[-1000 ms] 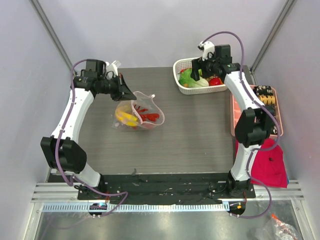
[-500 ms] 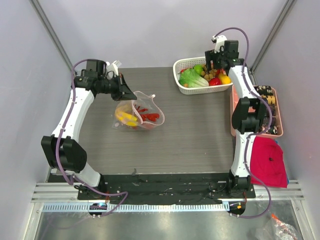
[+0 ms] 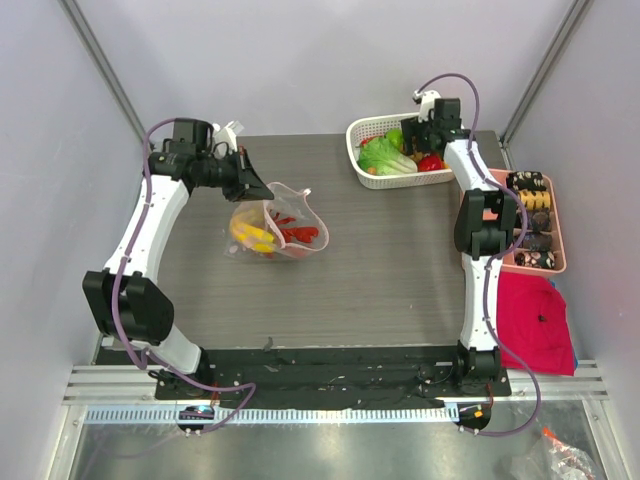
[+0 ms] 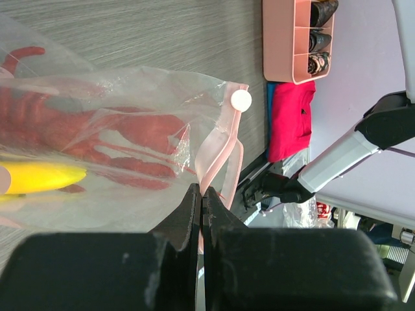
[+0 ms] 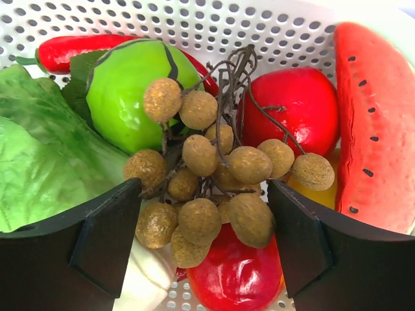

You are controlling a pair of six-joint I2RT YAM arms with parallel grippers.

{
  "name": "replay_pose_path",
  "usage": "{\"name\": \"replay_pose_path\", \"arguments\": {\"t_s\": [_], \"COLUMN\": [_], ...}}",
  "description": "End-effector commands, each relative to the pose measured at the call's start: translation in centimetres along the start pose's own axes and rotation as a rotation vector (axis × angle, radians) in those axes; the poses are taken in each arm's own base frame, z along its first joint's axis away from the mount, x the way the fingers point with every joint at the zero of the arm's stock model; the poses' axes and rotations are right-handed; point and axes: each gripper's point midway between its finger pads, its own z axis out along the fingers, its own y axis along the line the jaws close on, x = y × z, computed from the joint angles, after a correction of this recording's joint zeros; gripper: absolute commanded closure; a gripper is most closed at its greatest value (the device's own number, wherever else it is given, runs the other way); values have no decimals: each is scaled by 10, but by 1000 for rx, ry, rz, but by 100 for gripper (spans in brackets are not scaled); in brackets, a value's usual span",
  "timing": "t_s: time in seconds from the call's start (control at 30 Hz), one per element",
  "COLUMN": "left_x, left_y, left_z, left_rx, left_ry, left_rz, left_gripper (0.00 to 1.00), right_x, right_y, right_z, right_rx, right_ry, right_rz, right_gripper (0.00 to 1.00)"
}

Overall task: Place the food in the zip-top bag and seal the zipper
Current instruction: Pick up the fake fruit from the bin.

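Observation:
My left gripper (image 3: pixel 251 184) is shut on the pinkish zipper (image 4: pixel 217 152) at the mouth of the clear zip-top bag (image 3: pixel 277 231) and holds that edge up. Yellow bananas (image 3: pixel 250 236) and red pieces (image 3: pixel 298 235) lie inside the bag. My right gripper (image 5: pixel 204 223) is open, low in the white lattice basket (image 3: pixel 362 131). Its fingers (image 5: pixel 104 243) stand on either side of the brown berry cluster (image 5: pixel 207 188). Around the cluster lie a green round fruit (image 5: pixel 123 91), a red chilli pepper (image 5: pixel 68 48), red pieces (image 5: pixel 295 107) and a watermelon slice (image 5: pixel 376 123).
Green lettuce (image 3: pixel 383 157) fills the basket's left half. A pink compartment tray (image 3: pixel 556 228) with dark items sits by the right wall, and a red cloth (image 3: pixel 535 325) lies in front of it. Pale walls close in the table on three sides.
The right wrist swung out toward the basket's far right corner, then came back over the basket's right half and dropped close to the berry cluster. The left arm and bag have not moved.

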Motion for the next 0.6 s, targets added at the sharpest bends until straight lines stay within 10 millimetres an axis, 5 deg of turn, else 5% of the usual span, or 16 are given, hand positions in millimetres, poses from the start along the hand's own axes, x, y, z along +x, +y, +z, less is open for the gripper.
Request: {"name": "replay_pose_path", "arguments": {"t_s": [0.0,0.13,0.27,0.57], "left_x": [-8,-5,-7,-8], "left_y": [-5,-3,-3,-6], "left_z": [-3,-2,-3,-2], "left_rx": [23,18,14,29], "left_ry": [-21,-8,-7,-11], "left_rz": [44,38,45,31], "left_gripper": [100,100,100,100], "right_x": [-33,-30,-35,-82], "right_y": [-5,-7,-6,-7], "right_z": [-3,3,-2,-46], "right_rx": [13,25,19,12], "right_ry": [-104,-105,-118,-219], "right_rz": [11,22,33,65], "right_gripper": [18,27,52,99]}}
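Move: The bunch of fake longans is already between the right hand's open fingers, its middle only about 2 cm ahead and 2 cm below. In the bin around it, a few cm lower than the hand, a green fruit sits some 7 cm ahead and 5 cm left. The far red fruit lies 8 cm ahead and 5 cm right, the near red fruit 4 cm back and 3 cm right. From the left hand the longans are roughly 30 cm ahead, 37 cm right and 17 cm lower. Pinches the lower fruits of the longan bunch between both right fingertips: the wide-open fingers shut to about a third of their opening and settle there around the fruit. The hand otherwise stays low in the bin, easing less than 1 cm forward, with barely any wrist roll. ##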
